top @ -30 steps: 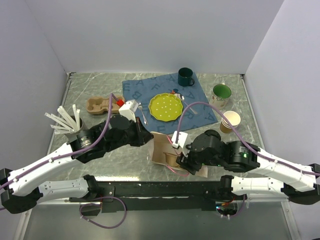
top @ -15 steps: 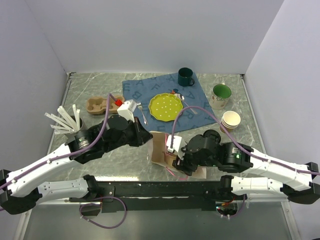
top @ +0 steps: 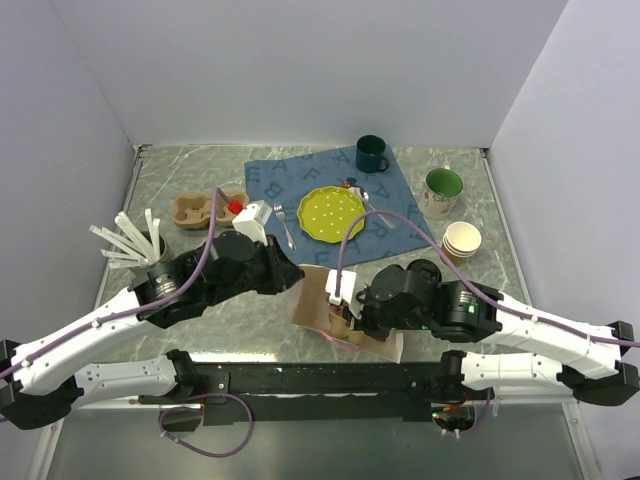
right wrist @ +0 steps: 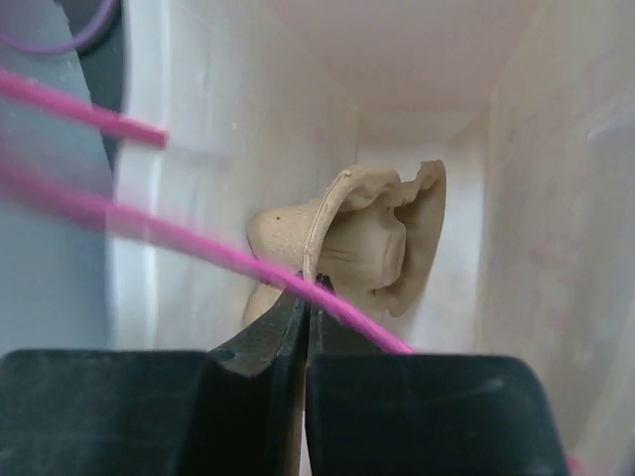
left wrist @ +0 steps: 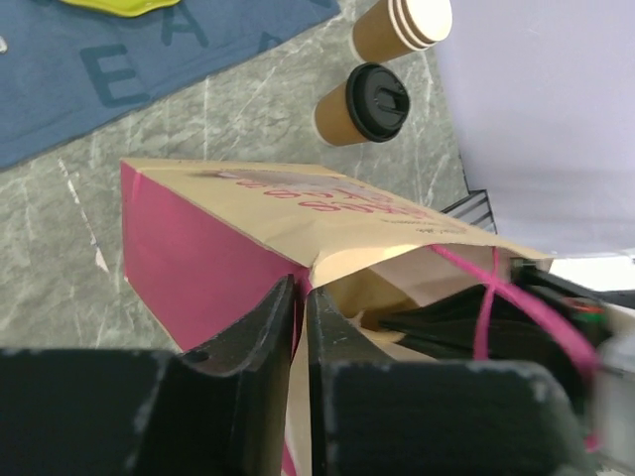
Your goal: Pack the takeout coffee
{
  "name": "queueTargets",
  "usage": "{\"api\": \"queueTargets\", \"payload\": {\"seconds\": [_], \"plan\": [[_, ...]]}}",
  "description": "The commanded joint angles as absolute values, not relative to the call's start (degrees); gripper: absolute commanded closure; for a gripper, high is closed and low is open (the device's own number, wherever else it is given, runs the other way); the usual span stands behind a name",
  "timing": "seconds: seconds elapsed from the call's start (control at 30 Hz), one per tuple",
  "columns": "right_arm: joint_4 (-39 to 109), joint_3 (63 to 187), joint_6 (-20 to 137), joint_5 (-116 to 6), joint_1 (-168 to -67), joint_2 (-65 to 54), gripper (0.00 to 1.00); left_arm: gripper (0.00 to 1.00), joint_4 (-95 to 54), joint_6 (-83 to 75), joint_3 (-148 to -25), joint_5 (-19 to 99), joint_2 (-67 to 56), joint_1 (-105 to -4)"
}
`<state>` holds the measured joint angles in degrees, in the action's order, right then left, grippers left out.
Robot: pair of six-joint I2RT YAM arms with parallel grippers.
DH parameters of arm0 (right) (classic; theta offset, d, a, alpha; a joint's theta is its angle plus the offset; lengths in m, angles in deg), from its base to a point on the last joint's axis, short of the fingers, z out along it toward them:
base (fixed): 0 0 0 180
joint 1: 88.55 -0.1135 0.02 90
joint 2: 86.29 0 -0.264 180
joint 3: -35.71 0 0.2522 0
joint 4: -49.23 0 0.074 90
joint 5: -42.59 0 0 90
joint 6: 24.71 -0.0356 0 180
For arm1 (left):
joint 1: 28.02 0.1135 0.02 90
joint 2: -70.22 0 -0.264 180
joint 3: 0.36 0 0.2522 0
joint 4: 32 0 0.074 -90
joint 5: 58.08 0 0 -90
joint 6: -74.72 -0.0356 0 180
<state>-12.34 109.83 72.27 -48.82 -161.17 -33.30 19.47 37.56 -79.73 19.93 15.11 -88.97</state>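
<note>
The takeout coffee (left wrist: 362, 104), a brown cup with a black lid, stands on the marble beside a stack of lidless cups (left wrist: 402, 28); in the top view the right arm partly hides it. A kraft paper bag (top: 318, 300) with pink sides (left wrist: 198, 253) lies open between the arms. My left gripper (left wrist: 301, 288) (top: 298, 280) is pinched on the bag's rim. The right gripper (right wrist: 311, 286) (top: 345, 312) reaches inside the bag, shut on the thin edge of a pulp cup carrier (right wrist: 362, 238). A pink handle cord (right wrist: 198, 238) crosses in front of it.
A second pulp carrier (top: 195, 210) sits at the left. Behind the bag lies a blue cloth (top: 270, 180) with a yellow-green plate (top: 331, 213) and a dark green mug (top: 372, 153). A light green mug (top: 442, 188), cup stack (top: 462, 240) and utensil holder (top: 150, 255) flank it.
My right gripper has pushed leftward deeper into the bag and closed on the carrier's edge. The bag has shifted slightly. The left arm has held its place.
</note>
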Motion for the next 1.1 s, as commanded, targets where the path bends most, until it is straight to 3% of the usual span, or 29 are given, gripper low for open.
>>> {"api": "queueTargets", "payload": {"seconds": [0.0, 0.17, 0.5, 0.63, 1.07], "plan": [[-12.3, 116.8, 74.3, -49.2, -161.5, -33.2, 1.00, 0.82, 21.7, 38.6, -83.0, 17.7, 15.3, -89.1], [-13.6, 121.6, 74.7, -49.8, -161.6, -32.5, 1.00, 0.78, 27.7, 37.5, -87.2, 16.0, 12.5, -89.2], [-14.5, 130.1, 75.4, -49.4, -161.6, -31.3, 1.00, 0.46, 39.4, 36.2, -100.9, 13.9, 5.7, -88.8], [-14.9, 132.6, 77.2, -48.4, -161.5, -31.1, 1.00, 0.38, 42.0, 36.5, -104.1, 14.7, 4.5, -88.7], [-15.3, 135.6, 89.8, -48.6, -161.6, -35.6, 1.00, 0.37, 45.0, 38.0, -122.1, 21.7, -0.6, -86.5]]}}
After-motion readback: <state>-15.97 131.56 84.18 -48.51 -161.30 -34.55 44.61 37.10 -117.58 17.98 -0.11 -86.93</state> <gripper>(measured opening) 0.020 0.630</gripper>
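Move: The cup holder is already pinched by the right fingers inside the paper bag; its middle lies about 5 cm below that hand, 3 cm left and 1 cm forward. The tilted bag surrounds the hand, its middle roughly 8 cm below and 3 cm forward. The lidded coffee cup stands some 16 cm ahead, 18 cm right and 15 cm down. From the left hand, at the bag's rim, the holder is about 7 cm back, 8 cm right and 12 cm below. The cup holder goes nearly straight up towards and through the bag's mouth, the right hand keeping its shut pinch on the edge and rising about 15 cm while its fingers tip upward by roughly 15 degrees. Meanwhile the left fingers spread and let go of the bag's rim, that hand climbing some 10 cm clear, fastest at the end. ##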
